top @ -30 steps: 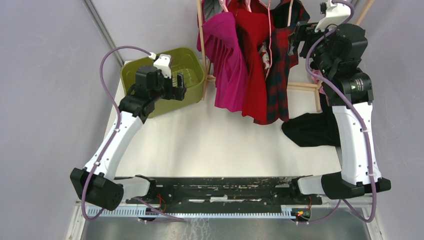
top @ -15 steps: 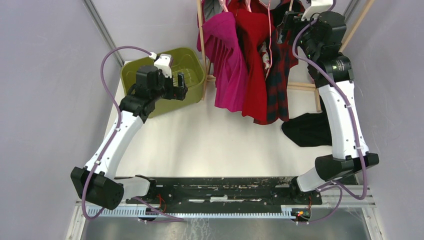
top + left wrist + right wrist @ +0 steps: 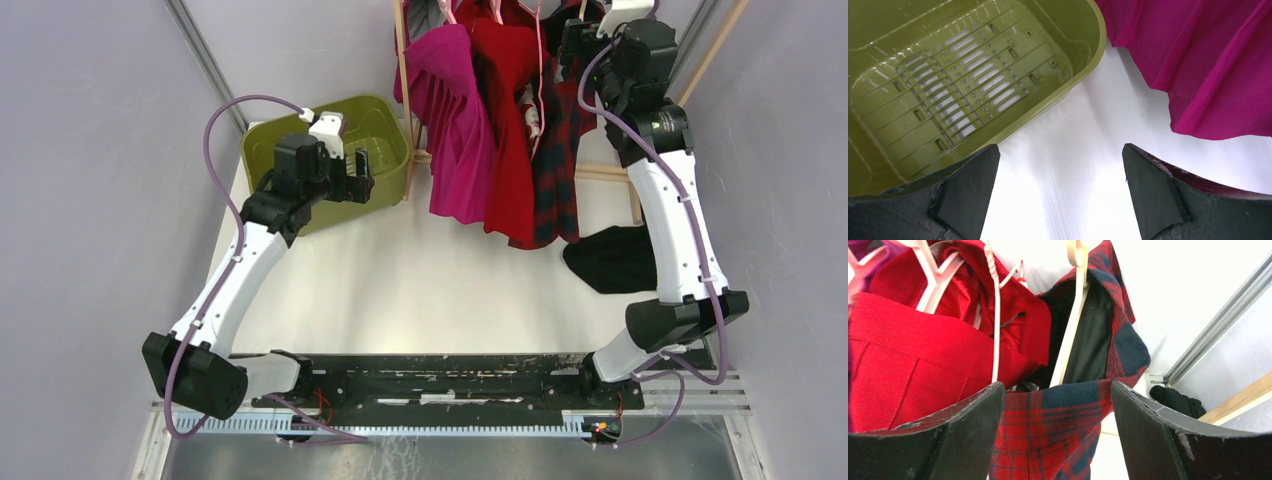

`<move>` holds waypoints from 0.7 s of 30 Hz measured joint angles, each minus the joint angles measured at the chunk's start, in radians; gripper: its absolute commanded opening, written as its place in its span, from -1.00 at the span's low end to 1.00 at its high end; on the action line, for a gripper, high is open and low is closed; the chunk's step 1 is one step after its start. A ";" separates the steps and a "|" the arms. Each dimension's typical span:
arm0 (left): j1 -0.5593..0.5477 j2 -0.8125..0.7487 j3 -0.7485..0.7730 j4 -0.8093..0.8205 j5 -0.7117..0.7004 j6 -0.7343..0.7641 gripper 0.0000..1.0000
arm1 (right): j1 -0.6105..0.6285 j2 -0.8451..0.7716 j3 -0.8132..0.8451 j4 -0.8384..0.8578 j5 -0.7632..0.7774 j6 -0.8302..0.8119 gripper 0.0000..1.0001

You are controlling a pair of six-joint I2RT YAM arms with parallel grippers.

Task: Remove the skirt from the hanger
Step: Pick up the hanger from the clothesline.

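Note:
A red and navy plaid skirt [image 3: 555, 150] hangs on a cream hanger [image 3: 1073, 325] at the right end of the rack. My right gripper [image 3: 574, 48] is raised at the top of that skirt. In the right wrist view it [image 3: 1057, 386] stands open, and the plaid skirt's [image 3: 1058, 430] upper edge shows between the fingers, not pinched. My left gripper [image 3: 360, 175] hovers open over the table by the green bin [image 3: 385, 115]. Nothing is between the fingers of the left gripper [image 3: 1060, 149].
A magenta skirt [image 3: 450, 140] and a red skirt [image 3: 505, 120] hang left of the plaid one on pale hangers. The wooden rack [image 3: 404, 90] stands at the back. A black garment [image 3: 615, 260] lies on the table at the right, beside my right arm.
My right arm has swung left and further back, bringing its gripper up to the plaid skirt's top. The left arm has not moved.

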 measured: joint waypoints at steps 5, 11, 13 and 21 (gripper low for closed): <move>0.000 0.000 -0.004 -0.008 -0.012 0.000 0.99 | 0.000 0.035 0.000 0.009 0.034 -0.015 0.68; 0.000 -0.002 -0.004 -0.015 -0.016 0.001 0.99 | 0.000 0.061 -0.008 0.016 0.079 -0.030 0.69; 0.000 -0.006 -0.004 -0.015 -0.017 0.001 0.99 | 0.000 0.067 -0.009 0.025 0.095 -0.034 0.66; 0.000 -0.027 -0.023 -0.023 -0.034 0.003 0.99 | 0.000 0.095 -0.034 0.047 0.142 -0.045 -0.59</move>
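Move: The near end of the pale hanger holding the plaid skirt lies in front of my open right hand, about 4 cm ahead, 2 cm to the right and 5 cm lower. The next hanger, pale and thin, stands roughly 7 cm left of my right hand, 4 cm ahead and 6 cm below; the red skirt is some 11 cm left, 5 cm ahead and 12 cm down. From my idle left hand the plaid skirt's hanger is about 40 cm right, 14 cm ahead and 16 cm higher. I sink my right hand about 5 cm while reaching nearly 4 cm forward and drifting a little right onto the plaid skirt's hanger, turning slightly clockwise so its bar comes between my fingers. Near the end of the reach I start closing them around the bar's near end and the cloth there, from wide open to about half. ##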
